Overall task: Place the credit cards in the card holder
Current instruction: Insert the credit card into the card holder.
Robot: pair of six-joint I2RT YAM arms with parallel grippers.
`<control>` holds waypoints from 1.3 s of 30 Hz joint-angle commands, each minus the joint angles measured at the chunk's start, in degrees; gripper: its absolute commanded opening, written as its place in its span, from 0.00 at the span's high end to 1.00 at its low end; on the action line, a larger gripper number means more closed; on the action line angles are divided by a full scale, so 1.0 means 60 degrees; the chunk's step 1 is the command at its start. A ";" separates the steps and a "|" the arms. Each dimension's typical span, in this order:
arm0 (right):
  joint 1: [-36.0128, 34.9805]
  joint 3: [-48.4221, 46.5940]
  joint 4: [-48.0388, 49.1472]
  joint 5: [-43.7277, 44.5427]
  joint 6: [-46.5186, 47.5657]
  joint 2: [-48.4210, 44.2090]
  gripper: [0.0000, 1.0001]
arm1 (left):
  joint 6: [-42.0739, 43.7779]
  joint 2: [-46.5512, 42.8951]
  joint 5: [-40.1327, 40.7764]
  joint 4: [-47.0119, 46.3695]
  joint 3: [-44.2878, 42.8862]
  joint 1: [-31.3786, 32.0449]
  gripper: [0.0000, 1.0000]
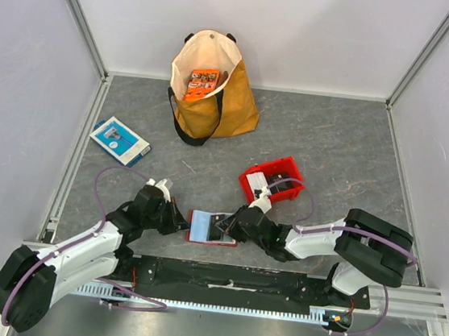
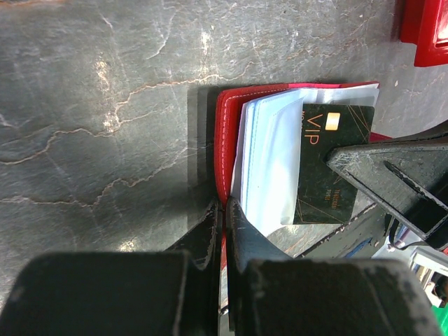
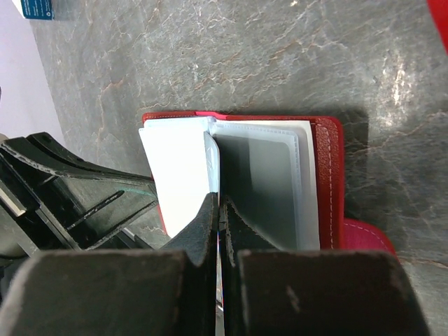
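Note:
The red card holder (image 1: 201, 229) lies open on the grey table between my two grippers, its pale pockets fanned out. My left gripper (image 1: 178, 221) is shut on the red cover's edge (image 2: 225, 140), pinching it at the left side. A dark "VIP" credit card (image 2: 329, 168) rests over the pockets, and my right gripper (image 1: 228, 229) is shut on it. In the right wrist view that card shows only edge-on between the closed jaws (image 3: 220, 203), with the card holder's red cover (image 3: 329, 175) to the right.
A red plastic bin (image 1: 249, 180) stands just behind the right gripper, whitish things in it. A yellow tote bag (image 1: 235, 108) with an orange packet (image 1: 202, 84) stands at the back. A blue-and-white flat box (image 1: 120, 140) lies at the left.

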State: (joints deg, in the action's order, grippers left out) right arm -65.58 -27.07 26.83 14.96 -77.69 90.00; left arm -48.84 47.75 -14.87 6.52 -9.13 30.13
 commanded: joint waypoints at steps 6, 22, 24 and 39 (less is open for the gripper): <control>-0.0217 0.0088 -0.0240 -0.0441 -0.0821 0.0585 1.00 | -0.0239 -0.0018 0.0296 -0.0223 0.0071 0.0017 0.98; -0.0144 -0.1097 -0.1390 -0.0781 0.0568 0.1057 0.67 | -0.0254 -0.0179 0.0238 -0.0077 -0.0002 0.0017 0.98; -0.0115 -0.1449 -0.2372 -0.0299 0.0935 0.0720 0.57 | -0.0239 -0.0238 0.0252 -0.0018 -0.0046 0.0017 0.98; -0.0144 -0.2445 -0.3666 -0.0355 0.1830 0.0879 0.43 | -0.0166 -0.0428 0.0121 0.0070 -0.0208 0.0032 0.98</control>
State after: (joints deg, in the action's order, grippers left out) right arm -66.17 -39.88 9.65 13.02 -69.54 92.92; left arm -48.84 45.89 -14.68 7.18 -8.99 30.15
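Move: The clear sleeve on the card holder's left half, where the card is going, has its middle about 5 cm left of the right hand, level fore and aft and about 1 cm lower. The VIP card is already in the right fingers. The holder's right edge is some 5 cm right of that hand, level fore and aft; the red tray is 16 cm ahead and 14 cm right of it. From the left hand, the sleeve is about 4 cm right and 1 cm ahead. The VIP card, still pinched in the right fingers at the sleeve's mouth, is slid about 3 cm left into the clear sleeve with a slight dip. The fingers then open to a bit over half and let go of it, and the hand eases back right and up by roughly 1 cm each, rolling some 10 degrees. The left fingers keep pinching the holder's left edge. ##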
